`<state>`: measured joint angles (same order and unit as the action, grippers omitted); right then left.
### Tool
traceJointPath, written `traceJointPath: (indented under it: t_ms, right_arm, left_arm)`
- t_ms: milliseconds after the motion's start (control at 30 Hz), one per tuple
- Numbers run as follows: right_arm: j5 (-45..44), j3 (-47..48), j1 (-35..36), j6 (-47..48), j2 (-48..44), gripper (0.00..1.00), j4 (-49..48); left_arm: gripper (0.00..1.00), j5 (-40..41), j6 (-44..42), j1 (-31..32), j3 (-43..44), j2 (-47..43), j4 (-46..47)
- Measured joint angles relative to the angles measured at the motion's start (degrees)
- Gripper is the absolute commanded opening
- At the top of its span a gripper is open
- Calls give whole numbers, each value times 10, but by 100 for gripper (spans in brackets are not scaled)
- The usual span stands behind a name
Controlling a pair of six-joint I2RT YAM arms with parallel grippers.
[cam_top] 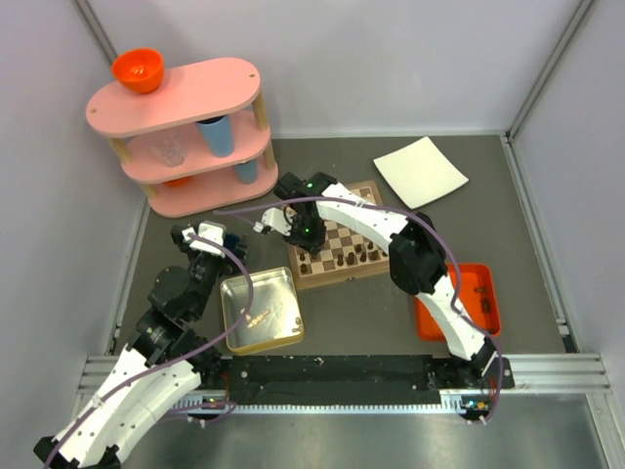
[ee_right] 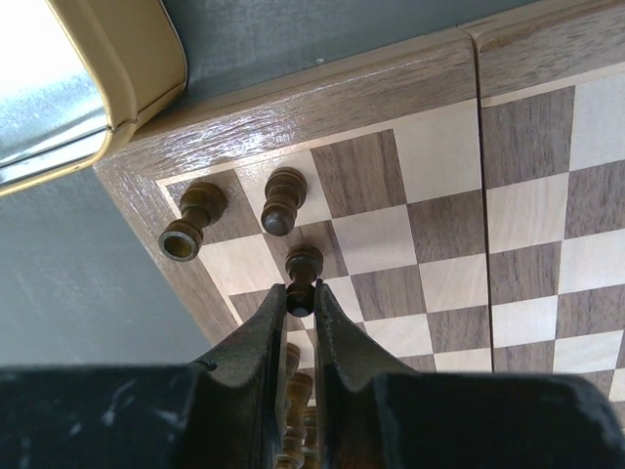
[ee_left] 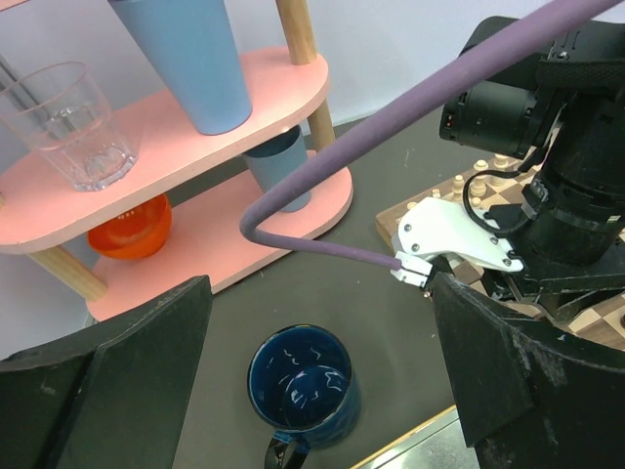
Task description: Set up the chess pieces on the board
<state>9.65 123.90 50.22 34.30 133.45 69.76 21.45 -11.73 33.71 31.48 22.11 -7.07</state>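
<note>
The board [cam_top: 344, 246] lies mid-table, dark pieces [cam_top: 337, 260] standing along its near edge. My right gripper [cam_top: 301, 234] hovers over the board's left end. In the right wrist view the right gripper [ee_right: 301, 296] is shut on the head of a dark pawn [ee_right: 304, 264], whose base is at a dark square near the board's [ee_right: 439, 186] corner. A dark rook [ee_right: 192, 221] and another dark piece [ee_right: 283, 200] stand just beyond it. More dark pieces [ee_right: 293, 391] show behind the fingers. My left gripper [cam_top: 207, 235] is open and empty, left of the board.
A silver tin [cam_top: 283, 283] sits left of the board's near corner, an orange tray [cam_top: 485, 315] to its right. A blue mug [ee_left: 303, 386] stands below the left gripper [ee_left: 312, 381]. The pink shelf [cam_top: 181, 132] with cups and a white plate [cam_top: 420, 171] stand at the back.
</note>
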Motion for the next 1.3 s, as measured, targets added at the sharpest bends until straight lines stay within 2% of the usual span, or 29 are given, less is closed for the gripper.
traceJointPath:
  t_ms: [333,867,1133,1300]
  right_arm:
    - [-3,0,0,0,8,17,0]
    - [-4,9,0,-1,13,41,2]
    - [-6,27,0,-1,12,50,2]
    - [-10,27,0,-1,9,52,2]
  left_arm:
    - [99,0,0,0,0,-5,0]
    - [99,-2,0,0,0,-6,0]
    - [99,-2,0,0,0,-6,0]
    - [99,-2,0,0,0,-6,0]
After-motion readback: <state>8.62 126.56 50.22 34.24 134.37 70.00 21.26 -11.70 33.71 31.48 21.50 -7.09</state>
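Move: The dark pawn is still held in the right fingertips, its square close to directly below on the board's near-left part. From this hand, the corner pawn stands about 3 cm left and 1 cm back, the corner piece some 2 cm left and 3 cm back; the nearest piece of the row is roughly 6 cm right and 1 cm back. From the left hand, the held pawn lies about 15 cm right, 4 cm ahead and 20 cm below. The right hand sinks about 1 cm, opens to let go of the pawn, then eases up, forward and left. ##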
